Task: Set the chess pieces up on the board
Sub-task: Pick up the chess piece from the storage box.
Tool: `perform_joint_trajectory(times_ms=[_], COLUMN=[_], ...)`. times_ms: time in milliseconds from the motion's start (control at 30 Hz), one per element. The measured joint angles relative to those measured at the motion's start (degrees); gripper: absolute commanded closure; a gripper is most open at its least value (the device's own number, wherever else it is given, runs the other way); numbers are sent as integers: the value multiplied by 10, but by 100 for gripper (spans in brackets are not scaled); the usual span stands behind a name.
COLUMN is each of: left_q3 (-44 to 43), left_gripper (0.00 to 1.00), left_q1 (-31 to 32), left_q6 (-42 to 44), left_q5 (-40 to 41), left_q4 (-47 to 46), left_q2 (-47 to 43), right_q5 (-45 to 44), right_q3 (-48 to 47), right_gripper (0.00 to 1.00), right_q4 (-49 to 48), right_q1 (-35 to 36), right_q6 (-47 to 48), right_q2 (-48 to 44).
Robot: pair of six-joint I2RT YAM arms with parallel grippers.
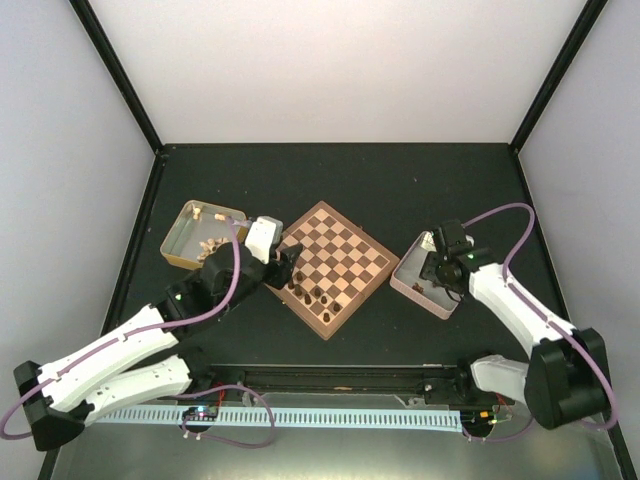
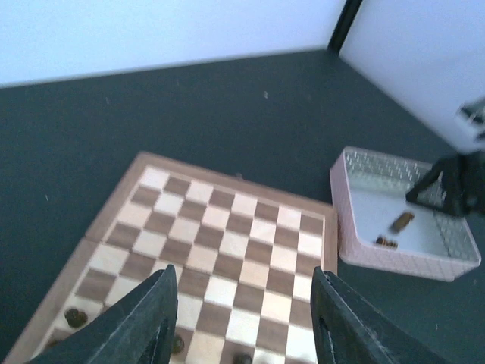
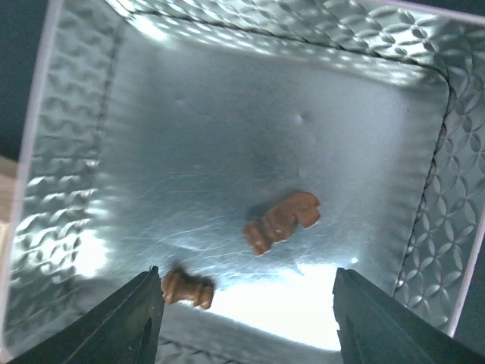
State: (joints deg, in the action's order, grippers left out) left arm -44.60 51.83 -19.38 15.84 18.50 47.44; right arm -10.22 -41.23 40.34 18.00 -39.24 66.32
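The board (image 1: 340,255) lies in the middle as a diamond. A few dark brown chess pieces (image 1: 312,294) stand along its near-left edge, and they also show in the left wrist view (image 2: 74,317). My left gripper (image 1: 288,268) hovers over the board's left corner, open and empty (image 2: 242,322). My right gripper (image 1: 441,270) is open and empty above the pink tray (image 1: 412,290). In the right wrist view a knight-shaped brown piece (image 3: 282,221) and a smaller brown piece (image 3: 187,289) lie flat on the tray floor, the smaller one close to my left finger (image 3: 140,318).
A gold tray (image 1: 178,232) holding pale beige pieces (image 1: 212,243) sits left of the board, behind my left arm. The pink tray (image 2: 356,243) is right of the board. A black rail and a white strip run along the near table edge.
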Motion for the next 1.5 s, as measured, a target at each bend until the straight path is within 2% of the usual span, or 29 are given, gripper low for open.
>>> perform_joint_trajectory(times_ms=[233, 700, 800, 900, 1000, 1167, 1267, 1400, 1500], left_q3=[10, 15, 15, 15, 15, 15, 15, 8, -11], left_gripper=[48, 47, 47, 47, 47, 47, 46, 45, 40], left_q1=[0, 0, 0, 0, 0, 0, 0, -2, -9], left_q6=[8, 18, 19, 19, 19, 19, 19, 17, 12], left_q5=[14, 17, 17, 17, 17, 16, 13, -8, -35], left_q4=[-19, -20, -20, -20, -21, -21, -21, -18, -16], left_q2=[-12, 2, 3, 4, 8, 11, 16, 34, 48], right_q5=[17, 10, 0, -13, -17, -10, 16, 89, 170], right_q3=[2, 17, 12, 9, 9, 11, 17, 27, 30], right_gripper=[58, 63, 69, 80, 86, 88, 89, 88, 88], right_q4=[-17, -74, -82, -93, -97, -106, -122, -188, -253], right_q1=[-28, -30, -31, -32, -33, -33, -33, -27, -11], right_q6=[-51, -136, -139, -141, -139, -114, -76, -5, 46], right_q2=[83, 152, 164, 174, 176, 163, 124, 46, -9])
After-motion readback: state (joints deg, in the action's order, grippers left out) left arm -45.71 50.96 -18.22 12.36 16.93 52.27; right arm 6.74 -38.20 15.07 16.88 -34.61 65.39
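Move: The brown knight lying in the storage box is about 2 cm ahead of the right hand, 2 cm to its right and 7 cm below. The rook, the only other piece visible in the box, lies some 5 cm to the left of the knight and 2 cm nearer the base. The chess board's middle is about 27 cm to the right hand's left and 5 cm ahead, some 6 cm below. From the left hand, the knight lies roughly 36 cm right, 5 cm ahead and 25 cm below. The knight is pinched between the right hand's fingertips: the hand sinks almost 7 cm into the box, easing slightly forward and right and turning clockwise while its fingers narrow, then they close on the piece. Still gripping, the hand lifts about 11 cm and swings left and somewhat forward towards the board, turning counter-clockwise about 30 degrees as its fingertips tip up and outward. ##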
